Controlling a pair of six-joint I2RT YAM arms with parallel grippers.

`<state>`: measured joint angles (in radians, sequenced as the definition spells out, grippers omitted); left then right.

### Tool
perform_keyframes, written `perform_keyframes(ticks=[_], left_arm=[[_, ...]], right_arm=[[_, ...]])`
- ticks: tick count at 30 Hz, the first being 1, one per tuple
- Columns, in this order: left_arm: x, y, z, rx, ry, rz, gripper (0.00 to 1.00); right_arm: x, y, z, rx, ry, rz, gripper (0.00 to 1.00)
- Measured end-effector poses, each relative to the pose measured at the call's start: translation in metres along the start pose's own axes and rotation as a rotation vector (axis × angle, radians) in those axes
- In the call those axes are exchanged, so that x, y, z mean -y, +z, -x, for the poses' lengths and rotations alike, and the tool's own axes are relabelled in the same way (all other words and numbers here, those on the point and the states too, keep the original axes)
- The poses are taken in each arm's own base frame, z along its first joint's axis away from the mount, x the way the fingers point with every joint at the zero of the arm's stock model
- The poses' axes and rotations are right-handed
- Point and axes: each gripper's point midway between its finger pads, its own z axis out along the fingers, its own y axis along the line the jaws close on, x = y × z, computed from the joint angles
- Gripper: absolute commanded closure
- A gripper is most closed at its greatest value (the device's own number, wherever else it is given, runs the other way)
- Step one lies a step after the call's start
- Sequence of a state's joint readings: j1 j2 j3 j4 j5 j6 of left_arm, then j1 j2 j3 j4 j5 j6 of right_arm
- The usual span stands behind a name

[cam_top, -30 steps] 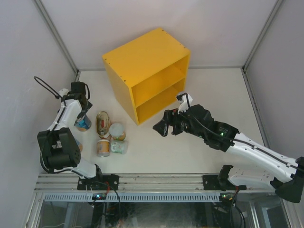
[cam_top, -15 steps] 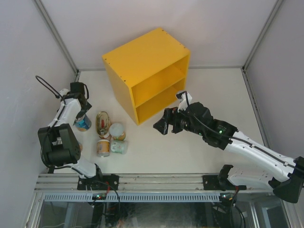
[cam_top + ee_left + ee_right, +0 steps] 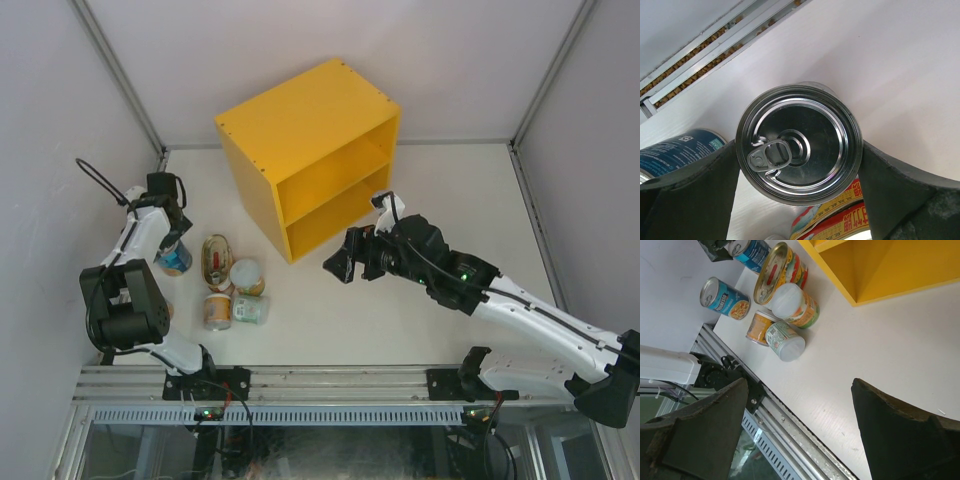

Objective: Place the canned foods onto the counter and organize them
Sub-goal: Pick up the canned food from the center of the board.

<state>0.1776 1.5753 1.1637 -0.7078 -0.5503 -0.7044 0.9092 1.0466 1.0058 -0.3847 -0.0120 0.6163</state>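
Note:
My left gripper (image 3: 799, 150) stands over an upright blue-labelled can (image 3: 800, 142) with a pull-tab lid, and its fingers press on both sides of the rim. From above, the left gripper (image 3: 172, 243) and this can (image 3: 175, 262) are at the table's left edge. A second blue can (image 3: 675, 150) lies beside it. An oval red-yellow tin (image 3: 215, 258) and three small pale-lidded cans (image 3: 247, 275) (image 3: 217, 310) (image 3: 252, 308) are grouped just to the right. The yellow counter (image 3: 300, 130) stands at the back. My right gripper (image 3: 340, 268) hangs open over bare table in front of it, holding nothing.
The right wrist view shows the can cluster (image 3: 785, 340) near the table's front rail (image 3: 770, 410) and the counter's lower corner (image 3: 855, 285). Grey walls close in on both sides.
My left gripper's fingers have closed in onto the upright blue can. The right arm shifted slightly toward the counter, then held still.

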Motion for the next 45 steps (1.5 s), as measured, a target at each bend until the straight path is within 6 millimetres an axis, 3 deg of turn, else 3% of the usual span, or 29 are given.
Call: perform_keyframes(ticks=[2,3,11,17,29,40,45], left_arm=[[0.001,0.000,0.000,-0.002,0.001,-0.003,0.98],[0.001,0.000,0.000,-0.003,0.002,-0.004,1.00],[0.003,-0.004,-0.001,-0.015,0.014,-0.031,1.00],[0.011,-0.019,-0.002,-0.036,0.007,-0.112,1.00],[0.003,-0.066,0.026,0.070,-0.050,-0.217,1.00],[0.008,-0.108,0.019,0.119,0.033,-0.277,1.00],[0.017,-0.144,0.035,0.176,0.041,-0.346,1.00]], right_arm=[[0.001,0.000,-0.002,-0.004,0.000,-0.003,0.16],[0.003,0.001,-0.003,-0.005,0.000,-0.006,0.16],[0.006,0.000,-0.007,-0.008,0.000,-0.016,0.16],[0.005,-0.004,-0.004,0.008,-0.001,-0.015,0.16],[0.005,-0.013,0.001,0.034,0.001,-0.020,0.17],[0.010,-0.021,0.003,0.053,0.001,-0.042,0.17],[0.013,-0.023,0.002,0.048,0.000,-0.059,0.17]])
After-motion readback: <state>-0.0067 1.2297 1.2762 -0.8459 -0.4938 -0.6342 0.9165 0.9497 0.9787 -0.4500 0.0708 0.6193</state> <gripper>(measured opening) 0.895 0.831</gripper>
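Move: The blue can stands upright in the left gripper's closed fingers. From that hand the yellow shelf's middle lies some 35 cm to the right and 21 cm ahead, about 5 cm higher. The red meat tin is roughly 11 cm to the hand's right and level with it; the second blue can stands about 12 cm back and 3 cm left, both some 5 cm below. From the right hand, the shelf is about 33 cm ahead, 9 cm left and 10 cm lower. Keep the left gripper pinched on the blue can. Ease it a couple of centimetres to the right, then lift it off the table, about 13 cm up in all, and near the top carry it farther right towards the shelf, some 7 cm altogether. As it climbs, swing the fingers forward and turn the hand clockwise, each about 15 degrees. Let the empty right hand drift slightly right. ##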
